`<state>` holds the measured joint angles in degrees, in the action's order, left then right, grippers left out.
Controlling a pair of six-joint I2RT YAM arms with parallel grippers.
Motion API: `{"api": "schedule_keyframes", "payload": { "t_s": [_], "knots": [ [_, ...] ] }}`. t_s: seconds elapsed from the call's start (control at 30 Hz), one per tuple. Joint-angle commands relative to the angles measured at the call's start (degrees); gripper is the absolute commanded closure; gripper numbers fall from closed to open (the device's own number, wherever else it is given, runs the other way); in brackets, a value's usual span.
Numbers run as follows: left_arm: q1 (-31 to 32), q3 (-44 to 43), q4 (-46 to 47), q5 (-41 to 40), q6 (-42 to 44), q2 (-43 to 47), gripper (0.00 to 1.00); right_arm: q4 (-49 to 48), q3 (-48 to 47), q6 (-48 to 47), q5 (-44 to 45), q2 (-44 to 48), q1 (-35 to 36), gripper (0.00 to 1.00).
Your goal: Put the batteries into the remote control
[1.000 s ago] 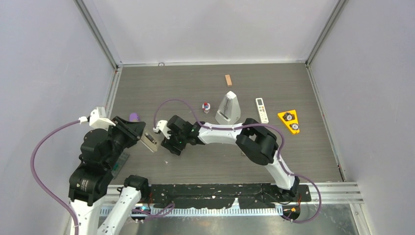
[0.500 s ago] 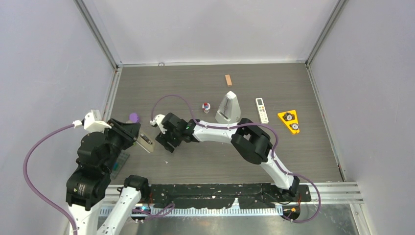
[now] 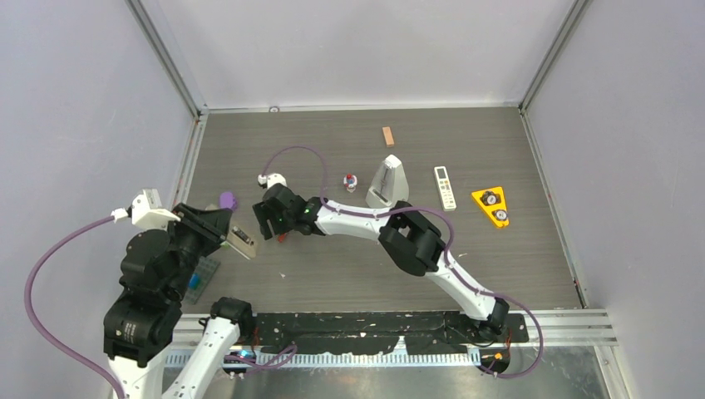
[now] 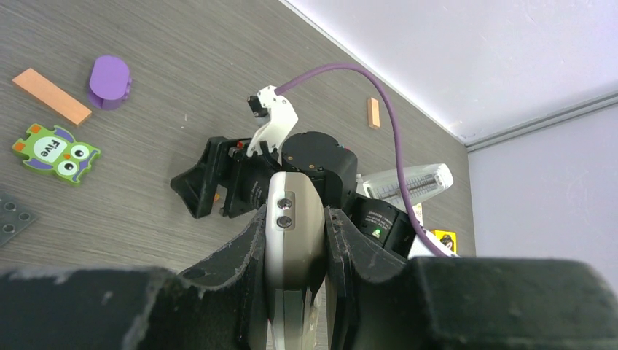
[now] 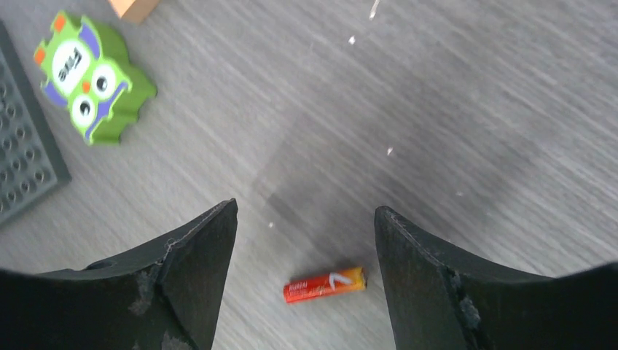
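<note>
My left gripper [image 4: 294, 213] is shut on the remote control [image 4: 296, 244], a slim bar with a grey-brown face and white edge, held up off the table. In the top view the remote control [image 3: 243, 243] sticks out from the left gripper [image 3: 226, 233] at the left of the table. One battery [image 5: 324, 284], red fading to orange, lies flat on the table. My right gripper [image 5: 306, 211] hangs over it, open, a finger on either side and not touching it. From above, the right gripper [image 3: 271, 221] is just right of the remote, with the battery [image 3: 283, 238] beside it.
A green owl tile [image 5: 91, 76], a grey studded plate [image 5: 25, 168] and an orange block [image 4: 51, 96] lie to the left, near a purple piece [image 3: 227, 199]. Farther right stand a grey metronome [image 3: 388, 184], a white buttoned remote [image 3: 446, 186] and a yellow triangle [image 3: 492, 206].
The right arm has swung left and away from the bases, and its jaws have spread wider. The left arm has drawn back slightly to the left, still holding the remote.
</note>
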<state>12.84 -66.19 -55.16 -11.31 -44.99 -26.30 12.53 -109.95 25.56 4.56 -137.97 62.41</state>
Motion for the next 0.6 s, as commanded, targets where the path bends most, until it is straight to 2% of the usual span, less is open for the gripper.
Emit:
{"api": "schedule_keyframes", "payload": {
  "t_s": [0.0,0.23,0.4,0.57],
  "knots": [
    [-0.15,-2.55,-0.18,-1.25,0.20,-0.38,1.00,7.86,-4.04,3.41,9.59,-4.66,0.60,0.28],
    [-0.12,-2.03,1.31,-1.17,0.34,-1.20,1.00,10.79,-2.56,-3.42,18.21,-4.18,2.98,0.38],
    [-0.16,-0.48,2.78,-1.17,0.11,-1.03,1.00,9.59,5.29,-8.82,18.34,0.30,3.50,0.46],
    [-0.17,1.55,4.35,-1.08,-0.56,-0.38,1.00,9.80,11.72,-9.16,17.11,5.18,3.58,0.48]
  ]
}}
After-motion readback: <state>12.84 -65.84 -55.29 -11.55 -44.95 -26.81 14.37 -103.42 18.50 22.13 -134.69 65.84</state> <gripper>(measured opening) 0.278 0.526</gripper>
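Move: The red-orange battery lies on the table beneath the right hand, roughly 4 cm to its right, 2 cm back towards the base and 3 cm lower. The green owl block is about 11 cm left of the right hand and 2 cm back; the wooden block is some 13 cm left and 3 cm ahead. From the left hand, high up with the remote, the battery lies around 10 cm ahead, 8 cm right and 32 cm below. First edging forward about 1.5 cm, the right hand then doubles back and draws rightward some 4.5 cm, sinking about 1 cm towards the battery on the table. Its wrist turns nearly 20 degrees, swinging the fingertips from leftward to more forward, while the open fingers narrow by roughly a third without shutting. The left hand stays put and keeps its grip on the remote. ##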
